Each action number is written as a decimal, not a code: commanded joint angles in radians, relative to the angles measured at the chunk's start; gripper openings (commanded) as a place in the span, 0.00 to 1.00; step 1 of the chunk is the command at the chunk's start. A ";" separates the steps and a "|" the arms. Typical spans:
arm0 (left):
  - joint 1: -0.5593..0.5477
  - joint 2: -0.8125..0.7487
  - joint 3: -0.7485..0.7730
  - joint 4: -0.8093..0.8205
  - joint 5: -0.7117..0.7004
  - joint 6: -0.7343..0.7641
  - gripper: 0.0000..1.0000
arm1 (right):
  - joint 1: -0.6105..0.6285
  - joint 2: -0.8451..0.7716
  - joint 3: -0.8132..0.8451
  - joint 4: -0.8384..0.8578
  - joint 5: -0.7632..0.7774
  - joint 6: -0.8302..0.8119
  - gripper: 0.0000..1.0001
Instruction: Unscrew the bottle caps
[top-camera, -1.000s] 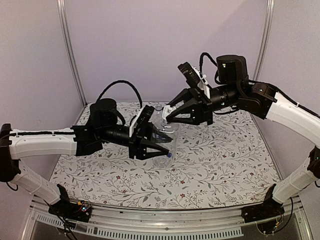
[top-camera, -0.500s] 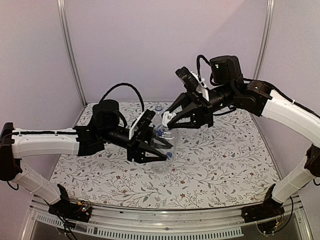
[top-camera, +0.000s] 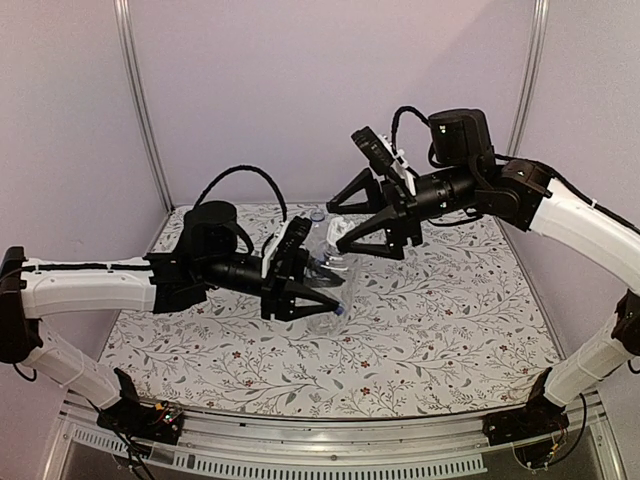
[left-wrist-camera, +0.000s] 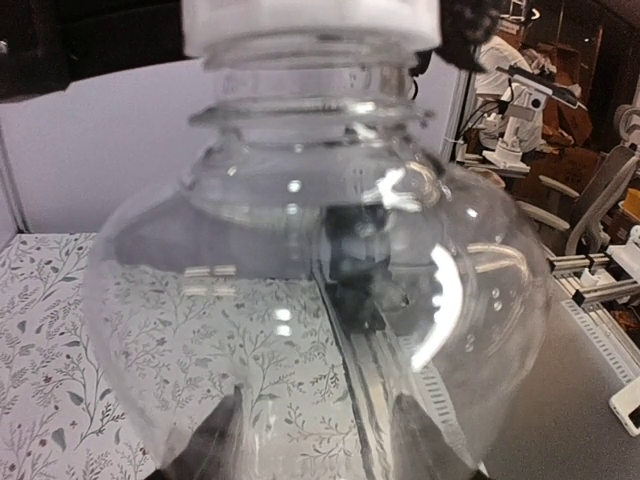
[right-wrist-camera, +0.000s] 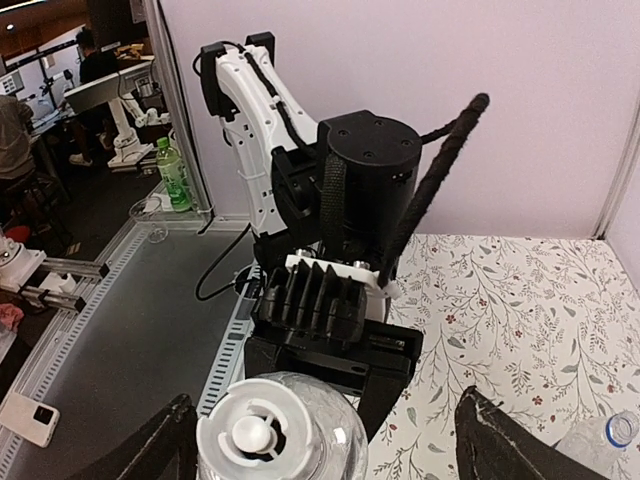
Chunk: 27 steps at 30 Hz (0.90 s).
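A wholly clear bottle (top-camera: 328, 296) is held above the table, with my left gripper (top-camera: 303, 287) shut around its body. In the left wrist view the bottle (left-wrist-camera: 300, 300) fills the frame and both dark fingers (left-wrist-camera: 215, 445) show at its base. Its whitish cap (right-wrist-camera: 262, 435) sits on the neck and shows again, the cap (left-wrist-camera: 310, 22), at the top edge of that view. My right gripper (right-wrist-camera: 325, 445) stands open, its fingers (right-wrist-camera: 500, 440) spread either side of the cap and not touching it. A second bottle (right-wrist-camera: 590, 450) with a bright blue cap (right-wrist-camera: 622, 428) lies on the table.
The floral table mat (top-camera: 450, 320) spreads under both arms. The blue cap (top-camera: 317, 214) of the lying bottle shows near the back wall, behind the held bottle. Metal frame posts (top-camera: 135, 100) stand at the back corners.
My right gripper, shut on the whitish cap one second ago, has opened and now stands spread around it. The left gripper still holds the clear bottle, shifted only slightly.
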 joint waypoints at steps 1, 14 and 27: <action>-0.003 -0.045 -0.022 0.043 -0.174 0.020 0.46 | -0.006 -0.077 -0.021 0.011 0.104 0.032 0.90; -0.004 -0.097 -0.143 0.232 -0.598 -0.047 0.46 | 0.056 -0.084 -0.009 0.185 0.613 0.368 0.91; -0.003 -0.063 -0.160 0.284 -0.761 -0.060 0.50 | 0.130 0.046 0.072 0.212 0.793 0.413 0.90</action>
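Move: The right hand, open and pointing left, has the clear bottle's white cap between its fingertips, about 2 cm back, 1 cm farther left and 1 cm lower. From the left hand, which holds that bottle, this cap is some 11 cm above, 2 cm ahead and 3 cm to the right. The opened Pepsi bottle stands about 21 cm ahead of the right hand, 5 cm to its left, its middle 28 cm below; the loose blue cap lies 18 cm ahead of the left hand, 3 cm right, 28 cm down. The left hand keeps its grip on the clear bottle and carries it about 10 cm forward and 4 cm left, turning it some 40 degrees counter-clockwise. Meanwhile the open right hand, its fingers free of the white cap, rises and draws slightly right, then swings forward and eases left and back down beside the travelling cap, some 9 cm farther out and a little higher overall, turning about 40 degrees clockwise with the fingers wide apart. ##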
